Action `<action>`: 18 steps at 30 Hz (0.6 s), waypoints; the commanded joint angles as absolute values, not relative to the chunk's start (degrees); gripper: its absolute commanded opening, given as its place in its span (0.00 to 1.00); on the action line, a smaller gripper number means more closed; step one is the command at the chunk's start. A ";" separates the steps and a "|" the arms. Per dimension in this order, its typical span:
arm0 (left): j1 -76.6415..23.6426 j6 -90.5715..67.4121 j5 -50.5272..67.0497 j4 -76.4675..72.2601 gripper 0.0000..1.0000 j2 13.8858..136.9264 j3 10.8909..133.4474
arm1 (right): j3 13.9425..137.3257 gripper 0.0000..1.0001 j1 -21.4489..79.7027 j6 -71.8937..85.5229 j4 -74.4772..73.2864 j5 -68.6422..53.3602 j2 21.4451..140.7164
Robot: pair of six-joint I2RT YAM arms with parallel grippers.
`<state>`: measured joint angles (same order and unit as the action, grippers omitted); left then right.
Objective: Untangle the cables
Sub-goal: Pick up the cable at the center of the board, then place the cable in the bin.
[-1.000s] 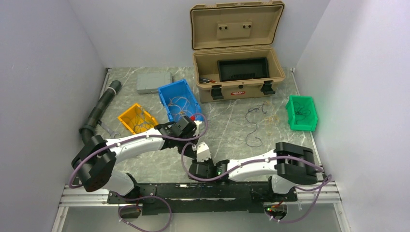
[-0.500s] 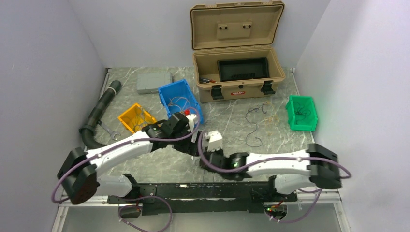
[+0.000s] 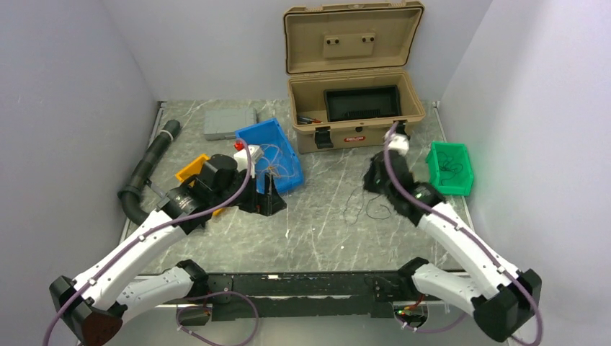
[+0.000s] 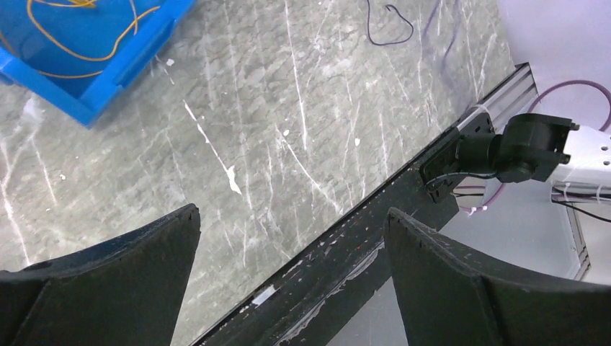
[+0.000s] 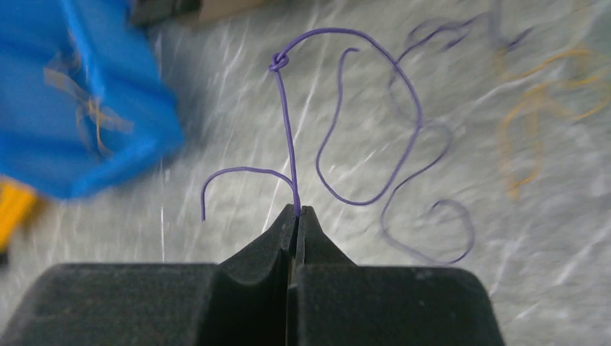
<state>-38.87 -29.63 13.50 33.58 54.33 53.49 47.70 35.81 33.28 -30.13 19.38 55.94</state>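
Observation:
My right gripper [image 5: 297,210] is shut on a thin purple cable [image 5: 287,137]. The cable rises from the fingertips to a small knot [image 5: 277,63] and then loops over the table. In the top view the right gripper [image 3: 369,189] hovers over loose dark strands [image 3: 375,213] right of centre. Blurred yellow-orange wires [image 5: 533,122] lie beyond the purple loops. My left gripper [image 3: 265,202] stands open beside the blue bin [image 3: 253,138]. In the left wrist view the left gripper [image 4: 292,216] holds nothing, and orange wires [image 4: 86,50] lie in the blue bin [image 4: 137,65].
An open tan toolbox [image 3: 414,108] stands at the back. A green bin [image 3: 468,180] with dark wires sits at the right. A yellow bin [image 3: 189,169], a grey box [image 3: 227,122] and a black hose [image 3: 148,166] are at the left. A black rail [image 4: 346,267] edges the table front.
The left gripper opened and drew back left beside the blue bin. The right arm swung from the centre to the right, shut, and now pinches the purple cable.

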 commanded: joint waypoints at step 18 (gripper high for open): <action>-37.79 -28.04 17.67 35.89 0.99 54.18 54.56 | 56.72 0.00 -34.04 67.78 -11.43 -20.50 68.88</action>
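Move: Ahead and well to the right of the right hand, which already pinches a knotted purple cable, sits the green bin: about 35 cm right, 13 cm forward and 15 cm lower. On the board, some 17 cm below this hand, a loose purple cable lies about 8 cm right and 8 cm ahead, a yellow cable 18 cm right and 10 cm ahead. The tool case stands roughly 30 cm straight ahead. From the left hand the green bin is about 65 cm right and 20 cm forward. Swinging quickly to its right, about 25 cm, the right hand carries the pinched purple cable towards the green bin, also reaching some 9 cm forward and rising about 7 cm early on before levelling off. The wrist turns some 40 degrees clockwise while rolling left side up; the fingers stay shut on the cable. ##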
